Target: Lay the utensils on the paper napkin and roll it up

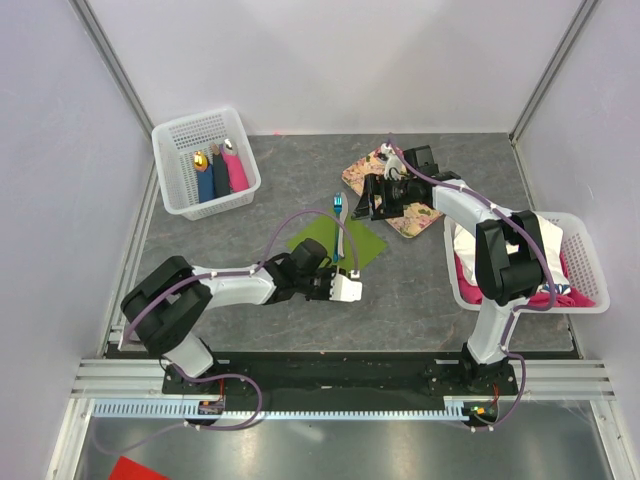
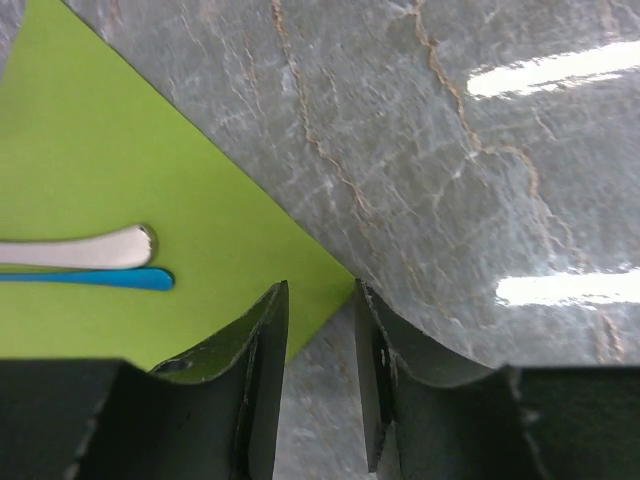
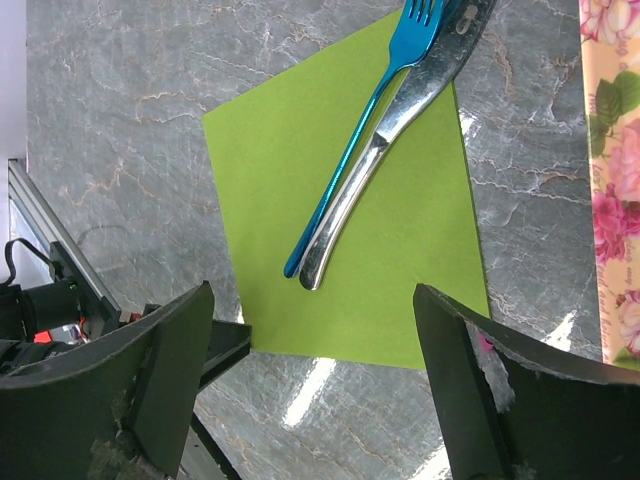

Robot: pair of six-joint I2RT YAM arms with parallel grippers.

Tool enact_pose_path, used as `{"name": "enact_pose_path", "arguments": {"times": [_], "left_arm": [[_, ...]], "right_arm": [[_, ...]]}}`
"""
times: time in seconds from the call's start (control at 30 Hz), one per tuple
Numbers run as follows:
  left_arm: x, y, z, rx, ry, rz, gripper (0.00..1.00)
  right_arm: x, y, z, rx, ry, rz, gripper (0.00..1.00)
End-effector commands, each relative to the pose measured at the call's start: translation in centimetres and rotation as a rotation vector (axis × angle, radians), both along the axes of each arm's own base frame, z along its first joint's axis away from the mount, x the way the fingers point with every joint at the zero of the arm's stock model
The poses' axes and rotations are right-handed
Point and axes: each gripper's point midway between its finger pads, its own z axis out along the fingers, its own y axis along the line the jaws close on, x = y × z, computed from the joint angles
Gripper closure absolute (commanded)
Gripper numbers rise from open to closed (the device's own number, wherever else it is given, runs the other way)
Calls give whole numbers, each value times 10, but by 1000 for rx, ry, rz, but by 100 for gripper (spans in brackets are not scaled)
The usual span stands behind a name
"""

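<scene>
The yellow-green paper napkin (image 1: 335,243) lies flat on the table as a diamond. Across it lie the utensils, a bright blue fork (image 3: 355,140) and a silvery piece (image 3: 385,150), side by side and touching, their heads reaching past the far corner. My left gripper (image 2: 320,300) sits low at the napkin's near corner (image 2: 335,275). Its jaws stand a narrow gap apart, with the corner lying flat between the tips and bare table showing in the gap. My right gripper (image 3: 312,290) hovers wide open by the napkin's far corner, holding nothing.
A pink-flowered tray (image 1: 400,215) lies just right of the napkin, under my right arm. At the back left, a white basket (image 1: 180,185) holds dark blue and pink bundles. Another white basket (image 1: 590,270), holding pink and white cloths, sits at the right edge.
</scene>
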Motion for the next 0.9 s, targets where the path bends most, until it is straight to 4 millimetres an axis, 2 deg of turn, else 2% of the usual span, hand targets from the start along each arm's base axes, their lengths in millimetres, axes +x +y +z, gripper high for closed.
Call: {"name": "enact_pose_path", "arguments": {"times": [0.0, 0.13, 0.23, 0.27, 0.37, 0.4, 0.57, 0.7, 0.83, 0.87], "left_arm": [[10, -6, -1, 36, -58, -54, 62], [5, -8, -3, 46, -40, -94, 65], [-5, -5, -3, 54, 6, -107, 75], [-9, -3, -3, 61, 21, -109, 82], [-18, -2, -1, 61, 45, -110, 94], [-22, 0, -1, 67, 61, -105, 96], [-30, -2, 2, 68, 111, -83, 98], [-46, -5, 9, 64, 177, -71, 98], [-49, -13, 27, 33, 231, -40, 98], [-44, -17, 35, 19, 219, -32, 98]], "right_arm": [[7, -2, 18, 8, -57, 1, 10], [10, -6, 16, 7, -50, -13, 10], [11, -7, 15, 15, -39, -15, 10], [11, -8, 15, 18, -37, -16, 10], [10, -6, 14, 34, -22, -9, 11], [9, -5, 14, 39, -20, -3, 11], [7, -4, 15, 54, -8, 4, 12], [3, -4, 16, 64, 3, 13, 12], [-2, -6, 19, 60, 8, 20, 12], [-4, -5, 20, 64, 14, 23, 12]]}}
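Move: At the left fingertips, half open, lies the near corner of the paper napkin, about 1 cm below and barely 1 cm to the right. On the napkin, the fork's middle is some 14 cm straight ahead of the left hand, and the knife's is about 14 cm ahead and 1 cm to the right, both handles pointing at the hand. From the right hand, that corner is roughly 19 cm back, 7 cm left and 10 cm below. Closing from half open to shut, the left fingers pinch the napkin's near corner almost on the spot, settling barely half a centimetre lower. The left hand then drags the corner back towards the base by about 4 cm, tipping some 10 degrees so the fingertips swing back, and keeps its pinch. ##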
